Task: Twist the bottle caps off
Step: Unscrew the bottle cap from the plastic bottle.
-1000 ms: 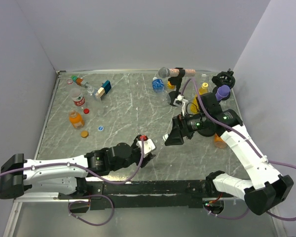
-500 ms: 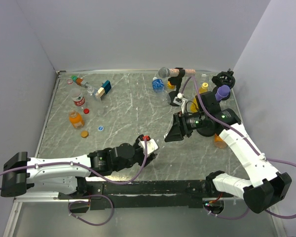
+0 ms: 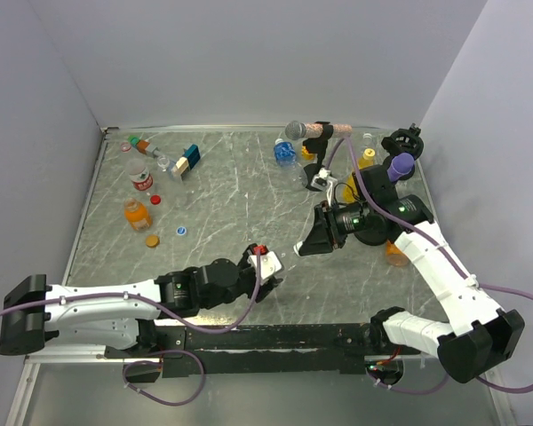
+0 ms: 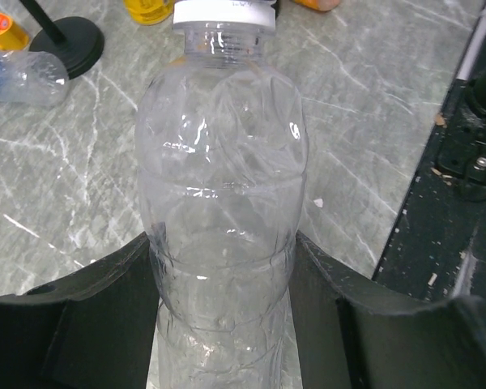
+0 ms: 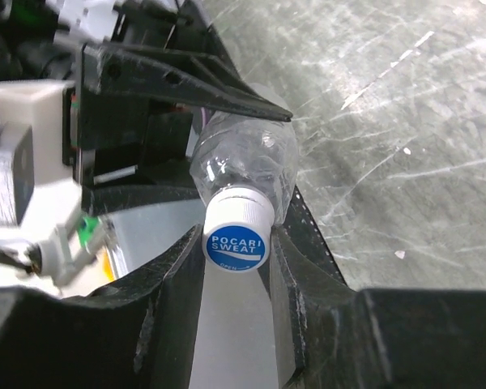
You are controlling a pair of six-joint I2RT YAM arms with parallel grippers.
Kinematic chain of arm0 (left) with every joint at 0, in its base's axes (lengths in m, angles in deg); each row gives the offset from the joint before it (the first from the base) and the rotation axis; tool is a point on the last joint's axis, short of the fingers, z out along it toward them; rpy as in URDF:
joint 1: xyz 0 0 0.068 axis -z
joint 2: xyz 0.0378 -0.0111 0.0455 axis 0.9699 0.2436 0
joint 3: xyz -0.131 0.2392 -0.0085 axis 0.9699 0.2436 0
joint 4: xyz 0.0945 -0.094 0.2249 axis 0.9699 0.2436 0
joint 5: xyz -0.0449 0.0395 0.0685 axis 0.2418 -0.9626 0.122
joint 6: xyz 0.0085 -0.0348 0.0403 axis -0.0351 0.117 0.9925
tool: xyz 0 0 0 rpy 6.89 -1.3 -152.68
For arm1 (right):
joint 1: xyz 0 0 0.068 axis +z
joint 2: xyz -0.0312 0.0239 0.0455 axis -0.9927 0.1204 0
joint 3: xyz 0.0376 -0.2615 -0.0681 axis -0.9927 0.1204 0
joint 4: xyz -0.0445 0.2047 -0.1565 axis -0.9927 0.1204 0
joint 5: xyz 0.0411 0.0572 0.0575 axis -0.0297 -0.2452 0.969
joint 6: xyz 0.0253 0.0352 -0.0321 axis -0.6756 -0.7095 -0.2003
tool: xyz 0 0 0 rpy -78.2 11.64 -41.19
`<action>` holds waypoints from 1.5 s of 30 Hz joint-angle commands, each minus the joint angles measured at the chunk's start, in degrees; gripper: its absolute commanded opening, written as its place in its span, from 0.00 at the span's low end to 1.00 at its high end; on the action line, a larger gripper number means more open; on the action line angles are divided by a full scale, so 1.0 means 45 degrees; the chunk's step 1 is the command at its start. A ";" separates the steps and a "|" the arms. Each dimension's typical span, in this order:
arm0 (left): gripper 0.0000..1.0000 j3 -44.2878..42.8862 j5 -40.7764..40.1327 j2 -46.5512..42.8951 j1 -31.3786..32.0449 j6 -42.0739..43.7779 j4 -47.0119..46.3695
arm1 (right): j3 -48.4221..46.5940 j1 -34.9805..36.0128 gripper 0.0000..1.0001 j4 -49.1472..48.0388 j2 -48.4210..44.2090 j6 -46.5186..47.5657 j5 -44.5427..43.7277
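A clear plastic bottle (image 4: 223,203) lies between my two grippers, its white cap (image 4: 224,12) pointing toward the right arm. My left gripper (image 4: 223,271) is shut on the bottle's body, both fingers pressed on its sides; in the top view it (image 3: 268,264) is near the table's front middle. My right gripper (image 5: 237,243) is shut on the white cap (image 5: 236,235), which has a blue printed top, with the bottle's neck (image 5: 247,158) behind it. In the top view the right gripper (image 3: 304,246) meets the cap (image 3: 298,247) just right of the left one.
At the back left stand an orange bottle (image 3: 135,213), a red-labelled clear bottle (image 3: 140,177), loose caps (image 3: 155,199) and a blue-and-tan block (image 3: 188,160). At the back right are a grey microphone (image 3: 295,130), a purple microphone (image 3: 401,164), a blue-labelled bottle (image 3: 284,153) and a yellow bottle (image 3: 366,160).
My right gripper has shifted slightly up and back at the cap. My left gripper has edged a little right with the bottle. Both holds are unchanged.
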 commanded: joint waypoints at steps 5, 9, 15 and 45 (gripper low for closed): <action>0.01 0.0463 0.2612 -0.0947 -0.0274 -0.0679 -0.0622 | -0.1163 0.0458 0.10 0.1985 0.0394 0.7139 0.1871; 0.01 0.0580 0.3726 -0.1045 -0.0567 -0.0895 -0.0602 | -0.1592 0.0712 0.11 0.2746 0.0766 1.0788 0.2068; 0.01 0.0697 0.4646 -0.1259 -0.0977 -0.1051 -0.0310 | -0.0131 0.0713 0.13 0.0819 -0.0463 1.3787 0.1150; 0.01 -0.0551 -0.0429 -0.0539 -0.0276 -0.0349 0.0570 | -0.0911 -0.0948 0.99 0.0602 -0.0270 0.0705 0.0484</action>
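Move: The right hand already pinches the white bottle cap, its middle practically at the hand point. The left hand holds the clear plastic bottle; the cap lies about 6 cm ahead, 8 cm to the right and 4 cm above it. From the right hand, the black stand is some 16 cm ahead and 6 cm right, and the blue-label bottle some 21 cm ahead and 1 cm left, both roughly 20 cm below. Facing the cap, the right hand twists it counter-clockwise some 50 degrees, opens wide and lifts about 3 cm. ##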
